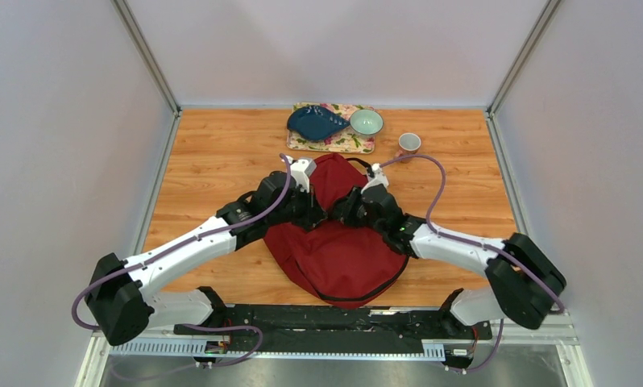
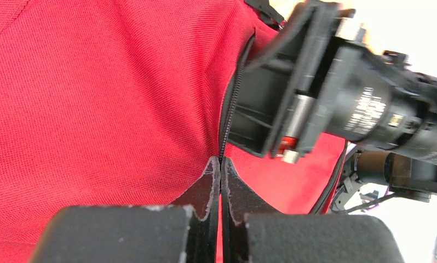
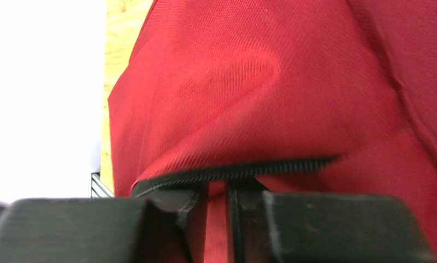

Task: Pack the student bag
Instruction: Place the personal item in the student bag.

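Observation:
The student bag point(image 1: 338, 254), dark red with black zippers, sits bulky in the middle of the wooden table. Both arms reach in over its upper half and nearly meet there. My left gripper point(image 1: 318, 208) point(image 2: 220, 162) is shut, its fingertips pinching the black zipper edge point(image 2: 227, 118) of the bag. Opposite it, my right gripper point(image 1: 342, 211) point(image 3: 227, 192) has its jaws a narrow gap apart. Red fabric shows in that gap, and the zipper edge point(image 3: 233, 171) runs across the fingertips. The right gripper's body point(image 2: 315, 98) fills the upper right of the left wrist view.
At the back of the table lies a floral mat point(image 1: 344, 143) with a dark blue dish point(image 1: 314, 122) and a pale green bowl point(image 1: 367, 122) on it. A small cup point(image 1: 409, 143) stands to its right. White walls close in the table on three sides.

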Action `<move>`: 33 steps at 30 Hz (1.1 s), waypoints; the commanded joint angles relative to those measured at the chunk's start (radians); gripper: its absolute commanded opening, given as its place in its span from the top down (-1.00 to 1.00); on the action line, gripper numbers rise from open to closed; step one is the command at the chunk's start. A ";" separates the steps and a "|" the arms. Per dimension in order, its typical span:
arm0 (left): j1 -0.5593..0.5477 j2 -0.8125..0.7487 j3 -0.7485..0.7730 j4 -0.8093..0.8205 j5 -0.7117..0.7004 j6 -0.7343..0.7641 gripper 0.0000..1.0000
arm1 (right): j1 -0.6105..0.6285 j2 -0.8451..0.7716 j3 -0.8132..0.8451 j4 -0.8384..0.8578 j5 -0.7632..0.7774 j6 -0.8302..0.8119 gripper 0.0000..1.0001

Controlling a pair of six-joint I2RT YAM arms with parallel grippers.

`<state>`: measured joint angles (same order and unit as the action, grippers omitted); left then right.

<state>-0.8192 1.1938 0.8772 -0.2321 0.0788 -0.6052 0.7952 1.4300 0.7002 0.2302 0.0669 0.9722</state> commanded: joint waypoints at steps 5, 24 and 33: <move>0.000 0.029 0.003 0.008 0.021 -0.008 1.00 | -0.007 -0.337 -0.068 -0.256 0.157 -0.150 0.28; -0.001 0.012 0.006 -0.108 0.003 0.074 -0.31 | -0.034 -0.560 -0.094 -0.460 0.198 -0.176 0.18; -0.001 0.007 0.022 -0.162 0.062 0.151 -0.34 | -0.036 -0.530 -0.079 -0.459 0.165 -0.171 0.18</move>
<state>-0.8192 1.2034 0.8814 -0.3595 0.0990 -0.5167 0.7624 0.8921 0.5880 -0.2428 0.2451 0.8143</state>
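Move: The right hand reaches inside the student bag's opening, whose middle is roughly 1 cm to its right and 2 cm above the fingertips. The black handle lies about 14 cm ahead and 9 cm to the right of this hand, the mug some 23 cm ahead and 26 cm right, both lower. The left hand already pinches the zipped lip; the opening's middle is about 2 cm ahead and 4 cm right of it. Right hand opens, rising and withdrawing 11 cm right from the bag; left dips 5 cm, releasing the lip. ##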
